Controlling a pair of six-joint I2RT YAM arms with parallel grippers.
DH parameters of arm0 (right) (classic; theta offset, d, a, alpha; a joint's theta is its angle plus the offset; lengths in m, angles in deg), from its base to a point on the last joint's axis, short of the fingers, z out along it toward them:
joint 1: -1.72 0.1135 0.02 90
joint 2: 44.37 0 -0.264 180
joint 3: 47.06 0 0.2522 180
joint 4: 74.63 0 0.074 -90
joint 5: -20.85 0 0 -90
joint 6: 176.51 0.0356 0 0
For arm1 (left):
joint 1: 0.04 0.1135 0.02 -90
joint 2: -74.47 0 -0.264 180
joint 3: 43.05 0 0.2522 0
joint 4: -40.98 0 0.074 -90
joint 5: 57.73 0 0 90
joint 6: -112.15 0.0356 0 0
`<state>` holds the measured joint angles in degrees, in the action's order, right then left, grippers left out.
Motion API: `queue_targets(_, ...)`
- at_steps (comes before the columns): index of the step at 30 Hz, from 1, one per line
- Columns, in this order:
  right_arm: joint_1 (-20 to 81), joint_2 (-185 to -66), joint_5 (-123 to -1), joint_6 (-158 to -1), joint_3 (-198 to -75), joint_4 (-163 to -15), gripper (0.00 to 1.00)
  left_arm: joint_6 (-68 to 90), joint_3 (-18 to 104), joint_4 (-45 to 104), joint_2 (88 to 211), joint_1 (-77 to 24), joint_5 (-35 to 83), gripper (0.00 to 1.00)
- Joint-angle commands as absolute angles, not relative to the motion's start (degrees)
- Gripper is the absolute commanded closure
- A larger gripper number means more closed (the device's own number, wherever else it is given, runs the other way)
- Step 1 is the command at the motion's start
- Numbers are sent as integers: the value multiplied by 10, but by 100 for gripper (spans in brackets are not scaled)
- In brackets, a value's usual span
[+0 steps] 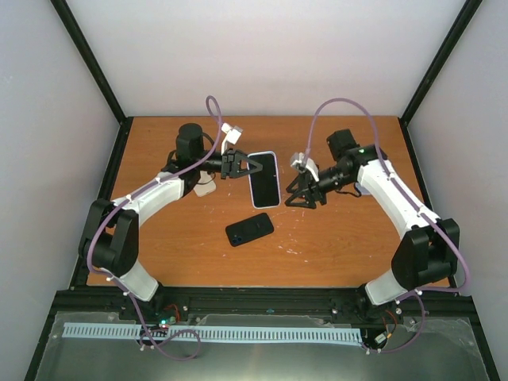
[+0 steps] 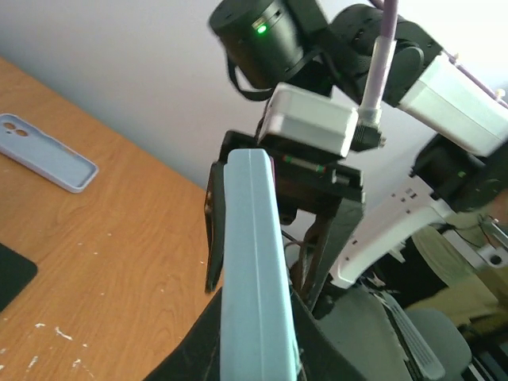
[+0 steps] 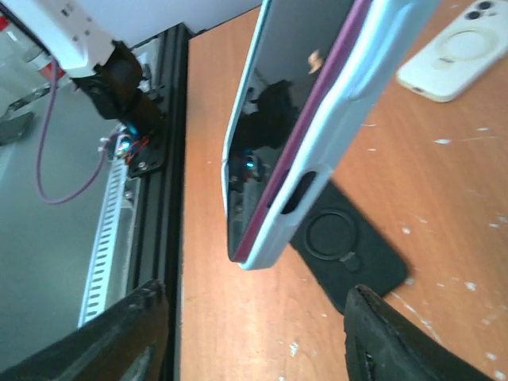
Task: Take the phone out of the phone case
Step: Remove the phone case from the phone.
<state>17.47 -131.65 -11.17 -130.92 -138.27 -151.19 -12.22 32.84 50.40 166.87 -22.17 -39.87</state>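
The phone, dark screen up, sits in a pale blue phone case and is held above the table's middle. My left gripper is shut on the case's left end. In the left wrist view the case's pale edge runs up from between the jaws of that gripper. The right wrist view shows the phone's screen and magenta rim inside the case, its lower corner lifted out a little. My right gripper is open just short of that corner, touching nothing.
A black case with a ring lies flat on the table below the phone. A white case lies beside the left arm. A lavender case lies farther off. The table's black frame runs close by.
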Motion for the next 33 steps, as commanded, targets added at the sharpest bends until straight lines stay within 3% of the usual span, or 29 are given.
queue_targets(1,216,-1295,-106,-1375,-1357,-1528,42,-104,369,543,1658,-222,-473,100)
queue_targets(10,263,-1239,-129,-1330,-1326,-1445,58,-153,371,585,1659,-222,-495,100)
queue_targets(25,287,-1244,-122,-1289,-1324,-1400,60,-229,363,658,1663,-222,-520,100)
queue_targets(33,291,-1241,-133,-1308,-1335,-1401,72,-299,360,716,1675,-222,-541,100)
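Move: The right hand, empty, goes for the phone in its light-blue case, held up in the air by its left edge. Its middle is some 7 cm to the hand's left, 5 cm ahead and 2 cm higher, its near right corner closer still. About 22 cm below the hand, the black phone lies roughly 12 cm left and 2 cm ahead, the bare phone 6 cm right and 18 cm ahead. From the left hand, the cased phone's middle is about 3 cm right, 3 cm back and 2 cm lower. The right fingers come astride the cased phone's near right corner, one on the screen side, one behind the case, and narrow by about half until they seem to touch it. That hand first sweeps back about 5 cm and leftward, then eases on left. The left hand keeps its pinch, lifting the phone 4 cm, drawing it back 3 cm and turning it slightly clockwise. ##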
